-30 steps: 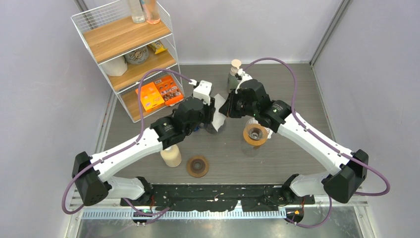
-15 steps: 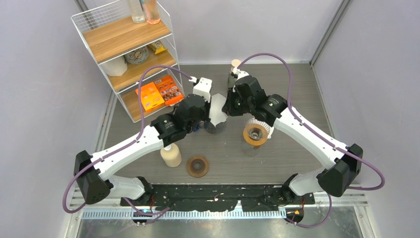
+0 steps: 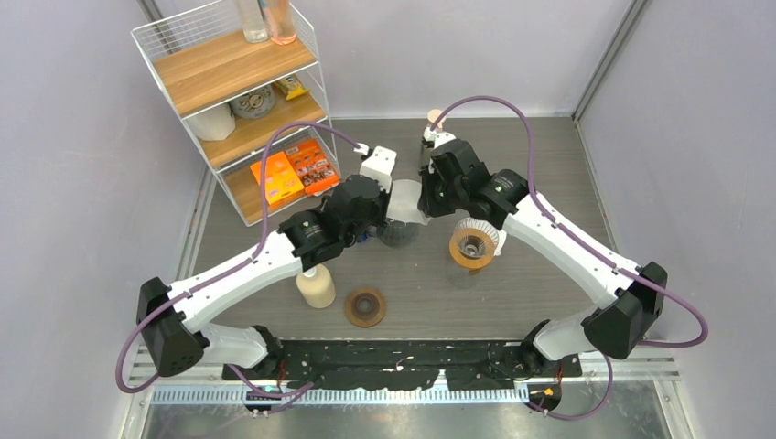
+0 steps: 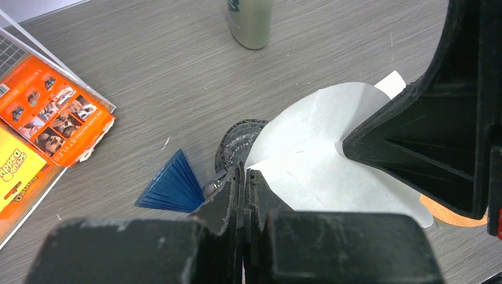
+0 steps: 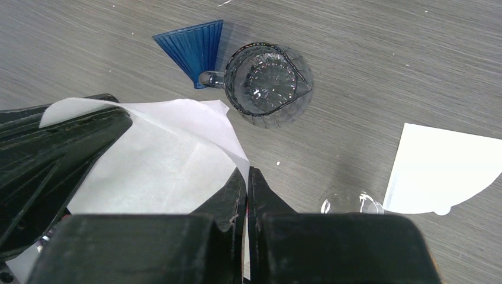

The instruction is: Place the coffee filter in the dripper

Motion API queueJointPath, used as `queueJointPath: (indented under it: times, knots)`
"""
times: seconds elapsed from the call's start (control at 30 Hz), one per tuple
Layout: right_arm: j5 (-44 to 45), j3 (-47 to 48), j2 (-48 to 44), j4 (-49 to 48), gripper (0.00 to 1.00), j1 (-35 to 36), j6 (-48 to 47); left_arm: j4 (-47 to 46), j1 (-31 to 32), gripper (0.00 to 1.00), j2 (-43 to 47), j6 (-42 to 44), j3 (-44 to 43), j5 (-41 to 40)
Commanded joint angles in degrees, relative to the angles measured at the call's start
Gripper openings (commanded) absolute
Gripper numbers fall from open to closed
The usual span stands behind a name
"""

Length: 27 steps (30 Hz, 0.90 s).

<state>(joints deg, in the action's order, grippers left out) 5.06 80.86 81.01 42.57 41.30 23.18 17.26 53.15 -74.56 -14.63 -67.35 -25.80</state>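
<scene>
A white paper coffee filter [image 3: 404,199] hangs above the table between my two grippers. My left gripper [image 4: 244,171] is shut on the filter's [image 4: 314,154] near edge. My right gripper [image 5: 247,171] is shut on the opposite edge of the filter [image 5: 160,160], whose layers are spread slightly apart. In the top view the left gripper [image 3: 392,205] and right gripper [image 3: 422,198] face each other a short way apart. The dripper [image 3: 472,245], a ribbed cone in an orange-brown collar on a glass vessel, stands just right of the filter and lower down.
Below the filter sits a ribbed glass cup [image 5: 267,83] with a blue fan-shaped piece [image 5: 195,44]. A second filter [image 5: 444,168] lies flat on the table. A grey-green bottle [image 4: 250,22], a cream bottle [image 3: 317,288], a brown ring [image 3: 365,306] and a wire shelf [image 3: 240,101] stand around.
My left gripper has shut on the filter. The right gripper has shifted slightly right, and the filter now shows wider between the two.
</scene>
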Motion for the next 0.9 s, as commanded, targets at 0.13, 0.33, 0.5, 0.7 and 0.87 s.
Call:
queueJointPath:
  times: [0.13,0.33,0.5,0.7,0.87]
  knots:
    - [-3.6,2.9,-0.8,1.0,0.05,0.3,-4.4,-1.1,0.2,0.0,3.0,1.7,-0.5,2.4]
    - [-6.3,3.3,-1.5,-0.8,0.05,0.3,-1.2,-0.9,0.2,0.29,5.3,-0.9,-1.8,16.5]
    - [-5.3,4.4,-2.3,-0.2,0.05,0.3,0.3,-0.1,0.2,0.53,7.0,-1.1,-2.6,18.7]
    - [-0.7,7.0,-3.0,6.5,0.05,-0.3,0.3,-1.1,0.2,0.99,12.8,-1.4,-0.6,21.8]
    - [-0.1,7.6,-5.2,12.7,0.05,-2.0,-0.3,-4.4,0.0,0.99,19.5,-1.5,4.0,19.7]
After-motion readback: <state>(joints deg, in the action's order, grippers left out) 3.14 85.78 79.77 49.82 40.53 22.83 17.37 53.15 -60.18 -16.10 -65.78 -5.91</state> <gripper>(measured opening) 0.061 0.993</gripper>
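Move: The left hand, shut on the coffee filter's near-left edge, has the filter's middle about 3 cm to its right and 2 cm ahead, nearly level; the glass jug lies some 6 cm ahead, 4 cm right and 21 cm below. From the right hand, also pinching the filter, the dripper is roughly 10 cm right, level fore and aft, about 10 cm below. The jug lies 6 cm ahead and 3 cm left of this hand, the spare filter 5 cm ahead and 18 cm right, both near table height. Back and up, about 7 cm each, the left hand withdraws from the filter, slipping slightly right before swinging back left; its fingers open wide to let go of the edge while the wrist turns some 20 degrees clockwise and rolls its left side down. The right hand keeps its pinch, easing back slightly and then rising about 2 cm as it swings right. ##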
